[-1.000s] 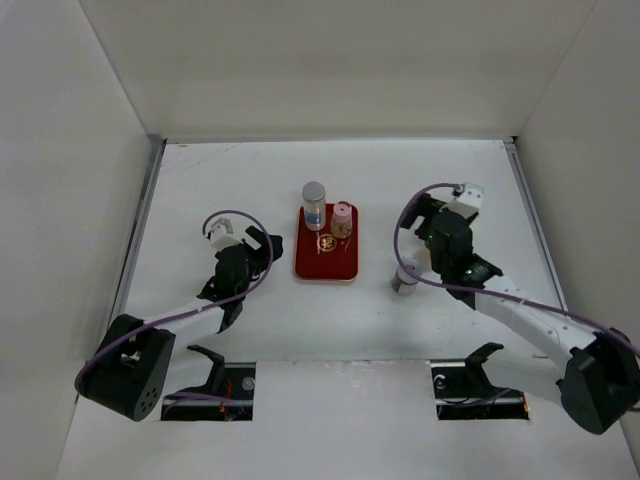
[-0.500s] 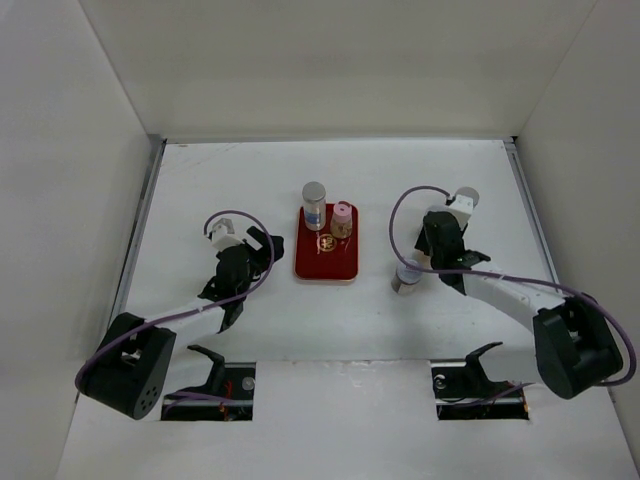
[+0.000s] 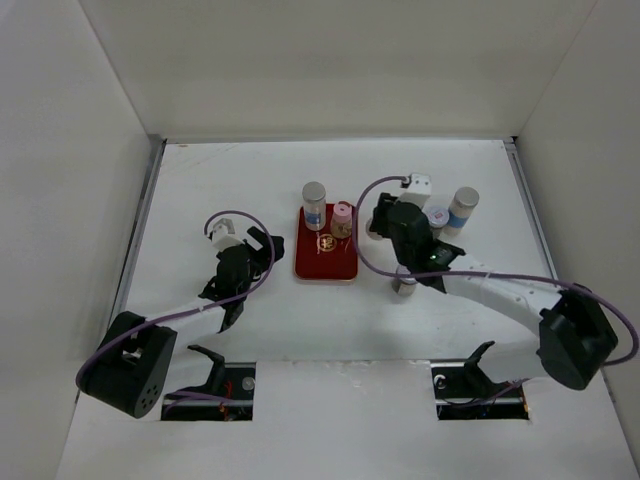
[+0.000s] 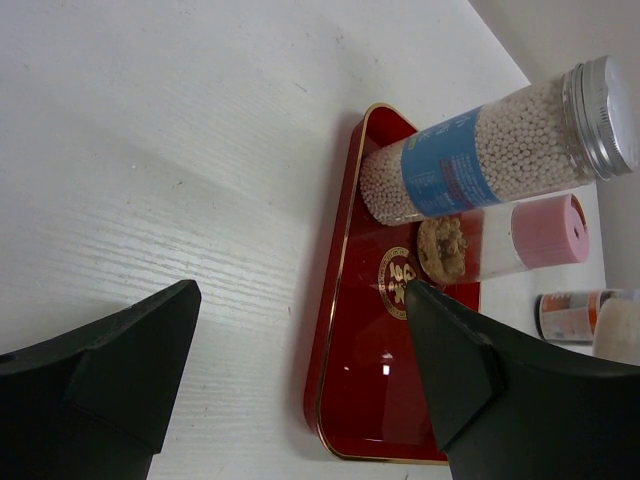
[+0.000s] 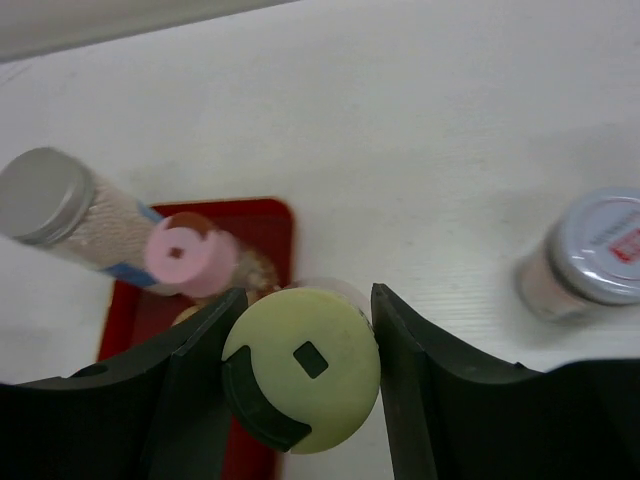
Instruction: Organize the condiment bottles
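Note:
My right gripper (image 5: 303, 360) is shut on the yellow-green-capped shaker (image 5: 305, 365), held just right of the red tray (image 5: 268, 228); from above the shaker's round end shows at the gripper's left side. On the tray's far end stand a grey-capped bottle (image 3: 314, 201) with a blue label and a pink-capped bottle (image 3: 342, 217). Another grey-capped bottle (image 3: 463, 208) and a silver-lidded jar (image 3: 437, 217) stand at the right. A second jar (image 3: 405, 284) sits under the right forearm. My left gripper (image 4: 300, 375) is open and holds nothing, left of the tray (image 4: 372, 400).
White walls close in the table on the left, the back and the right. The near half of the red tray (image 3: 326, 262) is bare. Both arm bases (image 3: 135, 365) stand at the near edge.
The right gripper closed on the shaker at the right of the table and carried it left to the tray's edge, uncovering the grey-capped bottle and jar. The left arm stayed still.

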You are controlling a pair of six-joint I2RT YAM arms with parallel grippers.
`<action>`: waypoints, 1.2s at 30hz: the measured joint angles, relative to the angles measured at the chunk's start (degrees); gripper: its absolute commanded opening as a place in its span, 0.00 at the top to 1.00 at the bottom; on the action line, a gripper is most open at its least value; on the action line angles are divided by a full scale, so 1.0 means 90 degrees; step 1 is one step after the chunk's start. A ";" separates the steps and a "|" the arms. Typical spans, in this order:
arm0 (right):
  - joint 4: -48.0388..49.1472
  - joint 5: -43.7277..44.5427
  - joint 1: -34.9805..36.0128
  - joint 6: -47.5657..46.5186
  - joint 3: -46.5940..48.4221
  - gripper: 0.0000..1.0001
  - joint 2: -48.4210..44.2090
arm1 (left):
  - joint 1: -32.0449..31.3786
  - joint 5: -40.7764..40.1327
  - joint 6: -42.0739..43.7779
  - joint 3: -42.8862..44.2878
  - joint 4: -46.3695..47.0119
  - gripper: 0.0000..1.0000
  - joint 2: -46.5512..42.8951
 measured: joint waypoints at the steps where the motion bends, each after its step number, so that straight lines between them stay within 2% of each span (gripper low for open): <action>1: 0.0087 -0.0029 0.0163 0.0019 0.0153 0.57 0.0216 | 0.0000 0.0000 0.0000 0.0000 0.0000 0.17 0.0000; 7: 0.0253 -0.0299 0.0852 0.0083 0.0899 0.57 0.1661 | 0.0000 0.0002 0.0000 0.0000 0.0005 0.17 0.0019; 14: 0.0255 -0.0389 0.0942 0.0083 0.1302 0.54 0.2506 | 0.0000 0.0005 0.0000 0.0000 0.0005 0.17 0.0022; 15: 0.0267 -0.0389 0.0942 0.0083 0.1333 0.51 0.2584 | 0.0000 0.0007 0.0000 0.0000 0.0002 0.17 0.0024; 18: 0.0270 -0.0386 0.0942 0.0087 0.1401 0.29 0.2788 | 0.0000 0.0002 0.0000 0.0000 0.0002 0.17 0.0024; 22: 0.0274 -0.0376 0.0945 0.0068 0.1401 0.18 0.2788 | 0.0012 0.0005 0.0000 0.0000 0.0005 0.17 0.0024; 27: 0.0177 -0.0335 0.0991 0.0061 0.1158 0.13 0.1970 | 0.0012 0.0005 0.0000 0.0000 0.0005 0.17 0.0027; 32: 0.0097 0.0053 0.1037 0.0109 0.0112 0.05 -0.0061 | -0.0002 -0.0002 0.0000 0.0000 0.0005 0.17 0.0024; 36: -0.0741 0.0452 0.1022 0.0461 -0.0763 0.00 -0.1389 | -0.0017 0.0005 0.0000 0.0000 0.0005 0.17 0.0027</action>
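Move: The yellow-capped bottle is already in the right fingers. Its free spot on the red tray lies about 12 cm left, 1 cm ahead and 13 cm below. The pink-capped bottle stands roughly 5 cm beyond that spot; the tall silver-capped bottle is 8 cm beyond it and 7 cm farther left. The lidded jar is 9 cm back and 5 cm right of the right hand. From the left hand, the spot lies some 18 cm right and 2 cm ahead. The yellow-capped bottle, still pinched, is carried left about 11 cm and lowered some 8 cm onto the tray on the near side of the pink-capped one, the right wrist turning slightly counter-clockwise and tipping down. The fingers then open wide and let go; the right hand rises and draws back and right, about 11 cm rightward, towards the lidded jar. ##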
